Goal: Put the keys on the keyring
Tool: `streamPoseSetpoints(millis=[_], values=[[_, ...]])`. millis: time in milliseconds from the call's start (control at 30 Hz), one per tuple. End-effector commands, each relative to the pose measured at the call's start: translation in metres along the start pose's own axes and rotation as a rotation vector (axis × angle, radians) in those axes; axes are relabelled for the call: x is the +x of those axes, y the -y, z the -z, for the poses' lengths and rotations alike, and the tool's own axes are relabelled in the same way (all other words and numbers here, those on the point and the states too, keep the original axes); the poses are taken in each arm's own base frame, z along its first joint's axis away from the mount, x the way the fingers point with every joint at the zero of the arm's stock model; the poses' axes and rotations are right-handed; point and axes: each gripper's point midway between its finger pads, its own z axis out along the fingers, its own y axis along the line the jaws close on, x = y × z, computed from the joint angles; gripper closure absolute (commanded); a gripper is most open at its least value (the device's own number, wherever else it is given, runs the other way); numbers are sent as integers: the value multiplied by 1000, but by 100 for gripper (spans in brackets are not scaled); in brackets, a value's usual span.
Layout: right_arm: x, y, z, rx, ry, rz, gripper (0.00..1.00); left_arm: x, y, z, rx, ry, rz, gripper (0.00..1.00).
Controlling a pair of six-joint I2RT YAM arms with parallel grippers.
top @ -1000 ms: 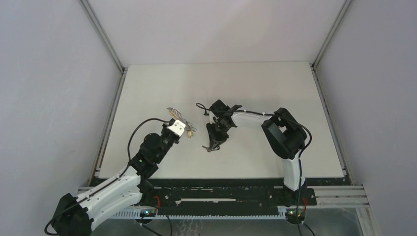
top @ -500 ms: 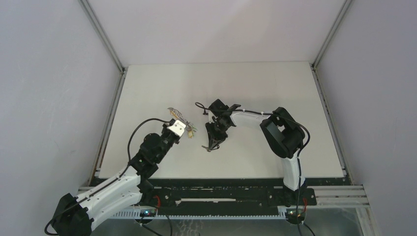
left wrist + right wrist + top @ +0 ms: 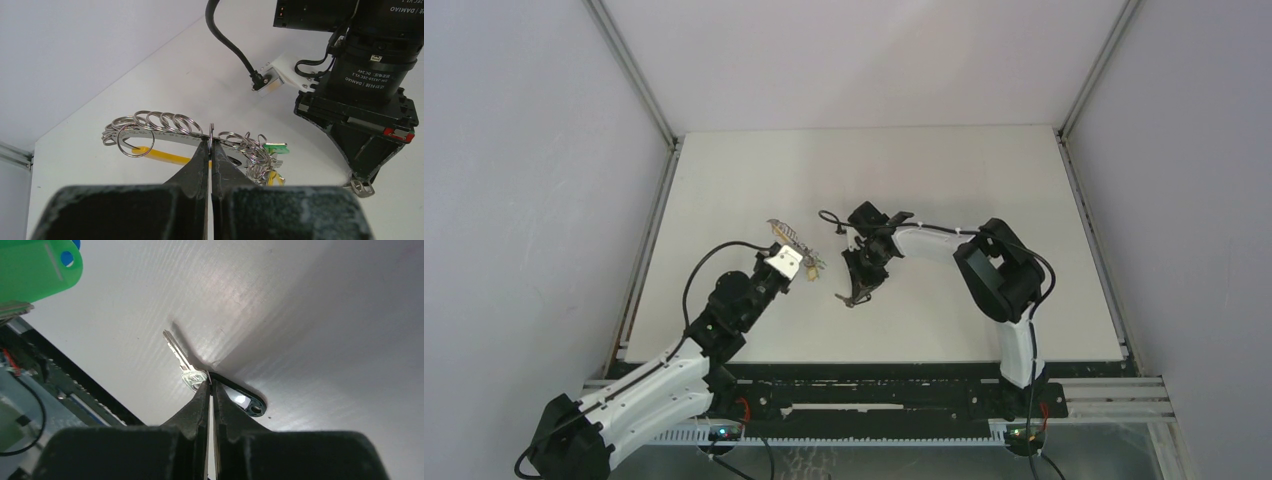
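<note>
The keyring (image 3: 165, 131) is a curved silvery band strung with several wire rings, with a yellow band (image 3: 160, 155) below and a green tag (image 3: 276, 148) at its right end. My left gripper (image 3: 211, 146) is shut on one thin ring of it and holds the keyring above the table (image 3: 789, 236). The key (image 3: 186, 365) has a short silver blade and a silver head, with a black tag attached. It lies low against the table, and my right gripper (image 3: 210, 383) is shut on it where head meets tag. From above, the right gripper (image 3: 856, 296) points down just right of the left gripper (image 3: 810, 264).
The white table (image 3: 944, 180) has metal rails along both sides and grey walls around it. The right arm's wrist and black cable (image 3: 235, 50) hang close to the right of the keyring. The green tag (image 3: 35, 267) shows at the right wrist view's upper left.
The right gripper's jaws have closed onto the key. The left arm and the keyring have stayed almost still.
</note>
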Motion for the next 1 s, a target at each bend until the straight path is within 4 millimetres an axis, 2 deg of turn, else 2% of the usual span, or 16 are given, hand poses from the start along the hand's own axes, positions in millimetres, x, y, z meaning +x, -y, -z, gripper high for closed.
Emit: streamPoseSetpoints(millis=[0, 100, 400, 633, 800, 967], values=[[-26, -7, 40, 102, 140, 217, 100, -29, 0, 2, 19, 114, 35, 100], [-31, -11, 67, 170, 238, 318, 100, -36, 4, 4, 51, 141, 43, 100], [-29, -10, 126, 302, 481, 549, 100, -56, 26, 0, 197, 178, 34, 100], [-27, -31, 172, 255, 743, 792, 100, -73, 59, -1, 409, 224, -21, 100], [-20, -43, 191, 211, 830, 957, 100, -75, 82, 3, 555, 248, -65, 100], [-9, -56, 193, 126, 830, 1097, 100, -74, 97, 7, 655, 251, -107, 100]])
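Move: The key with the black tag is already pinched in the right fingertips at table height; the silver split ring held open to it by the left hand lies about 10 cm to the left, some 4 cm farther out and 17 cm above. The bunch of keys and coloured tags hangs level ahead-and-back with the right hand, about 7 cm left and 14 cm up. From the left hand, the key is about 4 cm back, 10 cm right and 17 cm below. Keeping its pinch, the right hand lifts the key and its black tag off the table, rising about 17 cm towards the height of the split ring while easing some 7 cm to the right, and its steeply down-pointing fingers swing up to point left and forward, only slanting down. Meanwhile the left hand, still shut on the split ring, carries the whole keyring about 8 cm right and 5 cm back towards the key, turning some 30 degrees clockwise to face it. ##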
